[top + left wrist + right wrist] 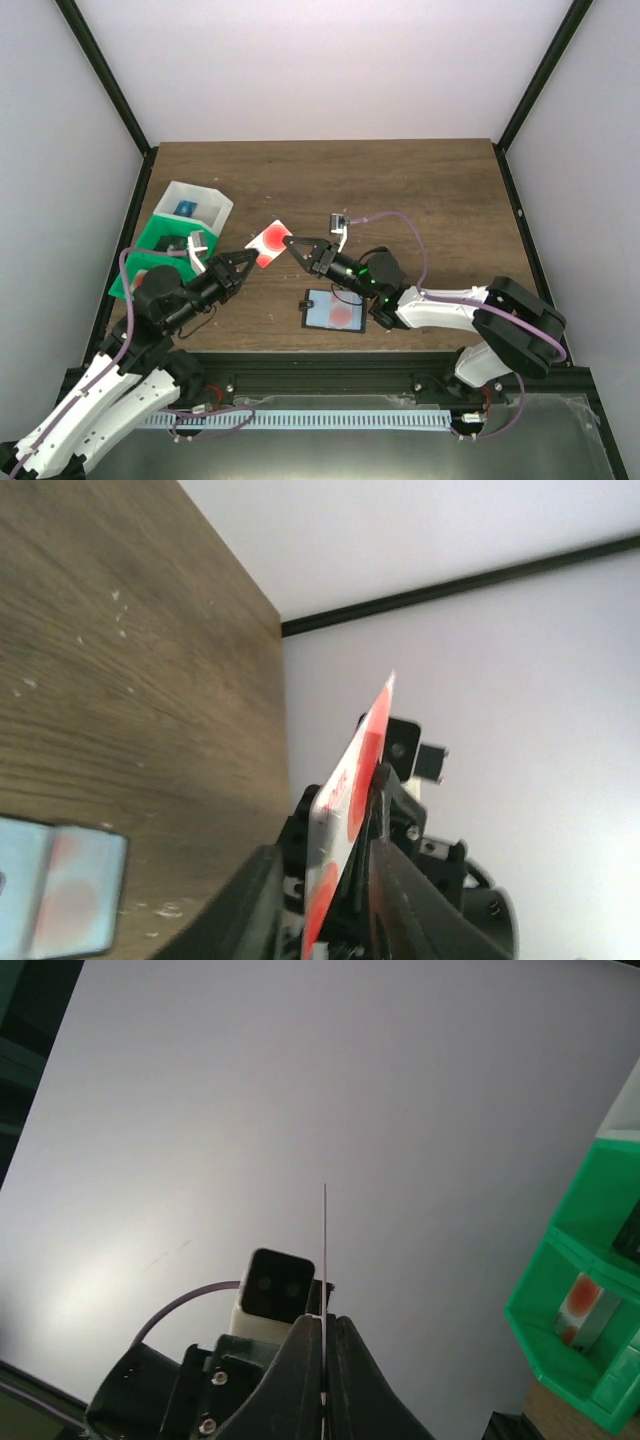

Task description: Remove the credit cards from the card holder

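The card holder (335,311) lies open on the table in front of the right arm, and a reddish card shows in its grey-blue pocket. It also shows at the lower left of the left wrist view (60,895). A white credit card with red circles (270,243) hangs in the air left of the holder. My right gripper (290,243) is shut on its right edge, and in the right wrist view the card (325,1250) is a thin line pinched between the fingers. My left gripper (247,263) stands open around the card's other end (350,800), with a gap at its left finger (250,900).
A green bin (150,250) and a white bin (195,205) stand at the table's left edge, close behind the left gripper. The green bin (590,1290) also fills the right side of the right wrist view. Black frame posts stand at the back corners.
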`<act>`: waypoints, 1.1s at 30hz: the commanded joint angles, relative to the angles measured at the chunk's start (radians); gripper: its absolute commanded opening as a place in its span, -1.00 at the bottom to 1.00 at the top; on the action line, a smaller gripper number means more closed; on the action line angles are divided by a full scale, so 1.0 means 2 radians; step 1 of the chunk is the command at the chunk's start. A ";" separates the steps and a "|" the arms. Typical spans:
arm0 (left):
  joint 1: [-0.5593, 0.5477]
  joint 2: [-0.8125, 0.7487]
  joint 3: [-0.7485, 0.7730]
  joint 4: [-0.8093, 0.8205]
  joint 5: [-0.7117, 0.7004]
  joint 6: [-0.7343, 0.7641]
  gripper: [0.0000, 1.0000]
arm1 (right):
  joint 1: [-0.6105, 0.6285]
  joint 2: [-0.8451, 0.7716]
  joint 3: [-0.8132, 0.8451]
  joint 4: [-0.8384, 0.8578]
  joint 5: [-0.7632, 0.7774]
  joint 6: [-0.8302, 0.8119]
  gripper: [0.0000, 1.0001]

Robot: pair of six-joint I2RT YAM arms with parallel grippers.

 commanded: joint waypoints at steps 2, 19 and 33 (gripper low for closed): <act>0.001 -0.020 -0.028 0.059 -0.009 -0.016 -0.90 | -0.005 0.013 0.002 0.032 -0.013 0.023 -0.99; 0.002 0.072 0.176 -0.209 -0.266 0.143 -1.00 | -0.043 -0.067 -0.089 -0.006 -0.067 -0.031 1.00; 0.339 0.151 0.116 -0.192 -0.028 0.265 -1.00 | -0.116 -0.256 -0.155 -0.146 -0.093 -0.076 1.00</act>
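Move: My right hand's shut fingers hold the credit card, its middle about 4 cm to their left and 1 cm ahead. From my left hand, whose half-open fingers straddle its near corner, that middle is about 2 cm ahead and 3 cm right. Some 23 cm below, the card holder lies about 17 cm right of my left hand and 1 cm back, the green box about 24 cm left and 11 ahead, the white box 21 left and 27 ahead. I shut my left fingers on the card's corner while my right still grips it, then open the right wide and draw it off about 10 cm to the right, sinking a little. My left hand carries the card some 15 cm left and 6 cm forward towards the green box, arching up before coming down, turning about 35 degrees counter-clockwise and rolling its left side up. ##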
